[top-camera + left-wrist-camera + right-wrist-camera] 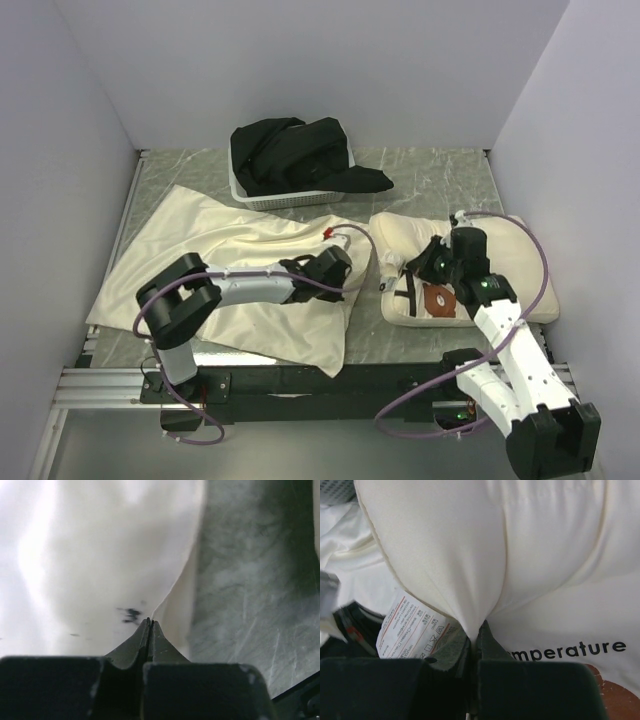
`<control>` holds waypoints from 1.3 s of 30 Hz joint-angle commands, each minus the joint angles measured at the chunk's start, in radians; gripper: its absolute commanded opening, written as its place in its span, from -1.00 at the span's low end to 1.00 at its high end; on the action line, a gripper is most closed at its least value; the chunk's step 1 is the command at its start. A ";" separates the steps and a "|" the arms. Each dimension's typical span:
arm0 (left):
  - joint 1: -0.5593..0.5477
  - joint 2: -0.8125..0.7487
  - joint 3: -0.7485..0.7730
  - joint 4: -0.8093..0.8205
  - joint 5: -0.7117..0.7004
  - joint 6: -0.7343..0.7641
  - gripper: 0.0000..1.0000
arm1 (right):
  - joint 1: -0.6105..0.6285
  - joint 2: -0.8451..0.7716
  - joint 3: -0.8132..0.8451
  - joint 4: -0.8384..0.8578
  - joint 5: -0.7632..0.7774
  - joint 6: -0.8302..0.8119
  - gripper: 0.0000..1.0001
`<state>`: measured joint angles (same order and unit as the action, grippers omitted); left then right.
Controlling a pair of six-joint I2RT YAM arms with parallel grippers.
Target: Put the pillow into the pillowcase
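The cream-white pillowcase [230,275] lies wrinkled on the left half of the table. My left gripper [345,265] is at its right edge. In the left wrist view the jaws [150,621] are shut, with the thin edge of the pillowcase [100,555] pinched at their tips. The plump cream pillow [510,250] lies to the right, its brown print and black straps facing up. My right gripper [428,262] is at the pillow's left end. Its jaws [478,626] are shut on a gathered fold of the pillow [470,545], between a white care label [412,627] and black lettering.
A white basket [285,198] holding a heap of black cloth [295,155] stands at the back, just beyond the pillowcase. White walls close in the grey marbled table [250,605] at left, right and back. A black rail [300,382] runs along the near edge.
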<state>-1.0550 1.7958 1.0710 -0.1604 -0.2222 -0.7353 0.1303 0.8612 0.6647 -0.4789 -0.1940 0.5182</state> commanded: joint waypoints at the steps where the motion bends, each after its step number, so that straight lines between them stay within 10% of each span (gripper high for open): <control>1: 0.145 -0.121 -0.086 0.114 0.141 -0.052 -0.98 | 0.070 -0.109 -0.076 0.028 -0.096 0.060 -1.00; 14: 0.274 -0.168 -0.049 0.121 0.262 -0.039 -0.98 | 0.460 -0.264 -0.229 -0.020 0.123 0.246 -1.00; 39: 0.169 -0.372 -0.048 0.004 0.225 0.108 -0.98 | 0.589 -0.015 -0.090 0.040 0.238 0.230 -1.00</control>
<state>-0.8001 1.4731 1.0214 -0.1013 0.0082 -0.7090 0.7074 0.7891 0.4770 -0.4419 0.0223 0.7582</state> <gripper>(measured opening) 0.017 0.034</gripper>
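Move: The left hand already pinches the upper layer of the pillowcase at its open right-hand edge; the pillow's left end lies about 9 cm to its right, 5 cm ahead and a little higher, and the basket of black cloth about 32 cm ahead and 11 cm left. The right hand already grips the pillow's cover near that end: from it the pillowcase mouth is about 14 cm left, 4 cm back and 10 cm lower, and the bear print roughly 8 cm right, 4 cm back and 5 cm lower. Keeping its pinch on the case's upper edge, the left hand first sweeps forward and left, then mostly climbs, ending about 12 cm higher with its fingers swung some 20 degrees more towards the right, to hold the mouth up. Meanwhile the right hand keeps hold of the pillow and drags it back and left towards the mouth, 9 cm or so each way, sinking about 6 cm and turning counter-clockwise, quickly at first, then easing left and down before a slight lift. ##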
